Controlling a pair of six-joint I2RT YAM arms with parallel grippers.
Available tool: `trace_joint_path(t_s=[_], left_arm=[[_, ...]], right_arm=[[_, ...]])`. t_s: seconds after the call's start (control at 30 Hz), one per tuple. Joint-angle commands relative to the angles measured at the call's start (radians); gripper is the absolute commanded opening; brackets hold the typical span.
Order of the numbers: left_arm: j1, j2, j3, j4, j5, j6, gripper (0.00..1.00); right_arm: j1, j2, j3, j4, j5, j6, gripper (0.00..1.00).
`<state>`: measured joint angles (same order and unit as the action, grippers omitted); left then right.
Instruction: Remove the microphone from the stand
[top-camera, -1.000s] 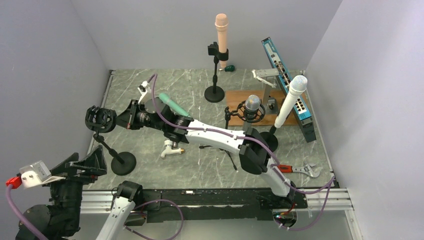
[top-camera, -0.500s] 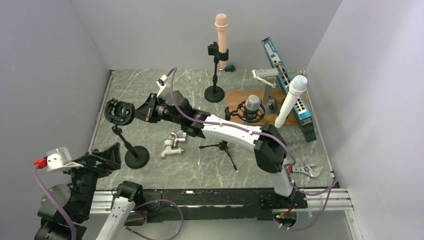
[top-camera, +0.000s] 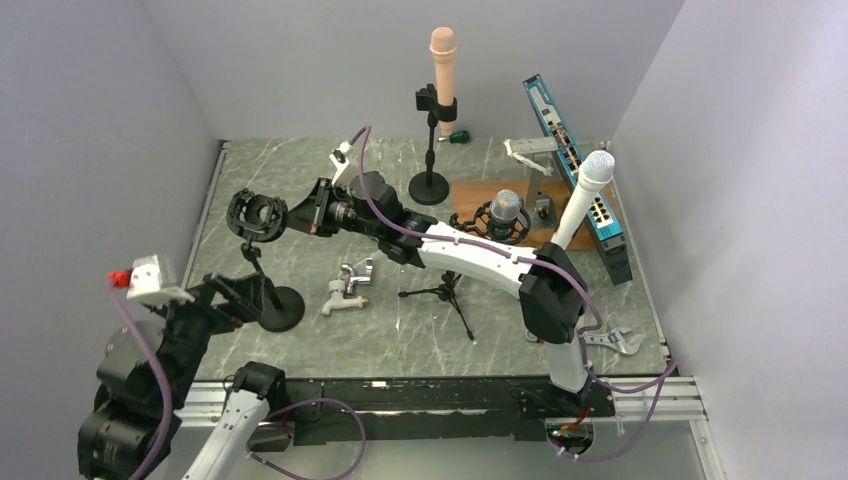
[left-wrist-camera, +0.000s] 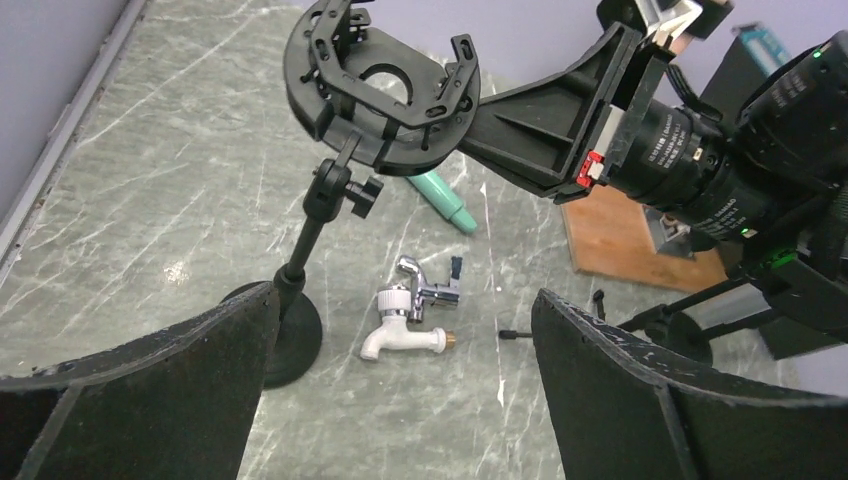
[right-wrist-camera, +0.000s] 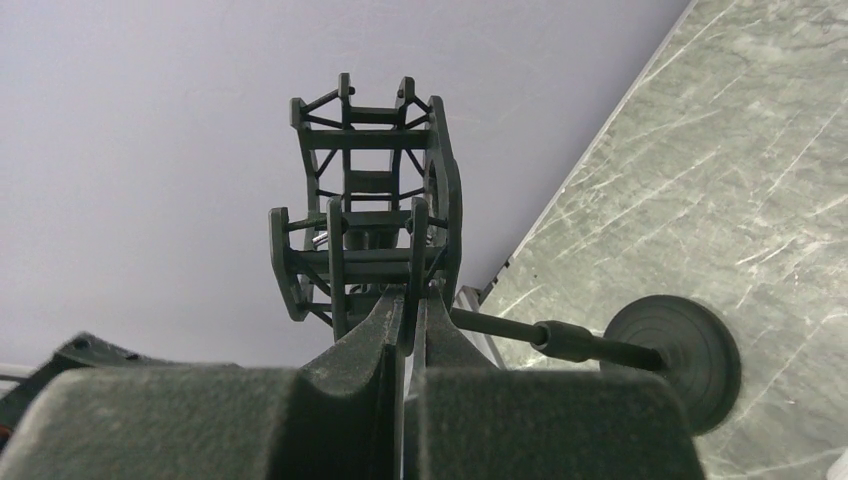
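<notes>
An empty black shock mount (top-camera: 257, 215) tops a black stand with a round base (top-camera: 280, 308). My right gripper (top-camera: 288, 217) is shut on the mount's rim, also in the right wrist view (right-wrist-camera: 408, 300), where the mount (right-wrist-camera: 365, 220) is in front and the base (right-wrist-camera: 672, 360) is at the right. My left gripper (top-camera: 242, 293) is open and empty beside the base. In the left wrist view (left-wrist-camera: 405, 310) the mount (left-wrist-camera: 385, 95) is above it. A teal microphone (left-wrist-camera: 445, 200) lies loose on the table. A peach microphone (top-camera: 443, 62), a white one (top-camera: 582, 195) and a silver one (top-camera: 505, 207) sit on other stands.
A white and chrome faucet (top-camera: 345, 285) and a small black tripod (top-camera: 445, 295) lie mid-table. A wooden board (top-camera: 480, 193), a blue network switch (top-camera: 575, 170) and a green screwdriver (top-camera: 458, 137) are at the back right. A wrench (top-camera: 612, 340) lies front right.
My right gripper has moved right, dragging the empty stand with it. My left arm has moved right and down, now next to the stand's base.
</notes>
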<state>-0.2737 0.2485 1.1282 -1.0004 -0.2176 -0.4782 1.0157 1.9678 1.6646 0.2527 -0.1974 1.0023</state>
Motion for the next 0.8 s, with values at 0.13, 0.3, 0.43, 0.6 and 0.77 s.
trace_joint_path(t_s=[0.13, 0.3, 0.43, 0.6, 0.77], left_arm=[[-0.001, 0.179, 0.101, 0.066, 0.062, 0.070, 0.99], [-0.001, 0.209, 0.136, 0.136, 0.006, 0.075, 0.99], [0.000, 0.266, 0.167, 0.157, -0.058, 0.103, 0.99], [-0.001, 0.346, 0.242, 0.189, -0.126, 0.141, 0.99], [0.000, 0.440, 0.276, 0.226, -0.154, 0.157, 0.99]], right_arm=[[-0.063, -0.078, -0.017, 0.047, -0.158, -0.073, 0.00], [-0.088, -0.055, 0.038, 0.002, -0.250, -0.098, 0.00], [-0.096, -0.048, 0.039, -0.007, -0.279, -0.107, 0.00], [-0.108, -0.048, 0.074, -0.069, -0.282, -0.164, 0.00], [-0.121, -0.005, 0.158, -0.144, -0.344, -0.196, 0.00]])
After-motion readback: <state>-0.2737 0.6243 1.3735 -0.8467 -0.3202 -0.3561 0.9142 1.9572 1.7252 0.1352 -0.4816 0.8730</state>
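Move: The shock mount on the stand, already pinched in the right fingers, has its middle about 5 cm left and 2 cm forward of the right hand; from the left hand it is some 13 cm ahead, 1 cm left and about 2 cm higher. Its round base is around 13 cm ahead of the left hand, 6 cm left and 26 cm below; the white tap is 17 cm ahead, 8 cm right and 27 cm below. The shock mount stays pinched in the closed right fingers, which carry it about 2.5 cm to the right, towards the tap's side, while the wrist turns some 10 degrees counter-clockwise. The wide-open left hand closes in on it without visible contact: first forward, then mostly up, then forward and up together, about 7 cm forward and 8 cm up in all. ##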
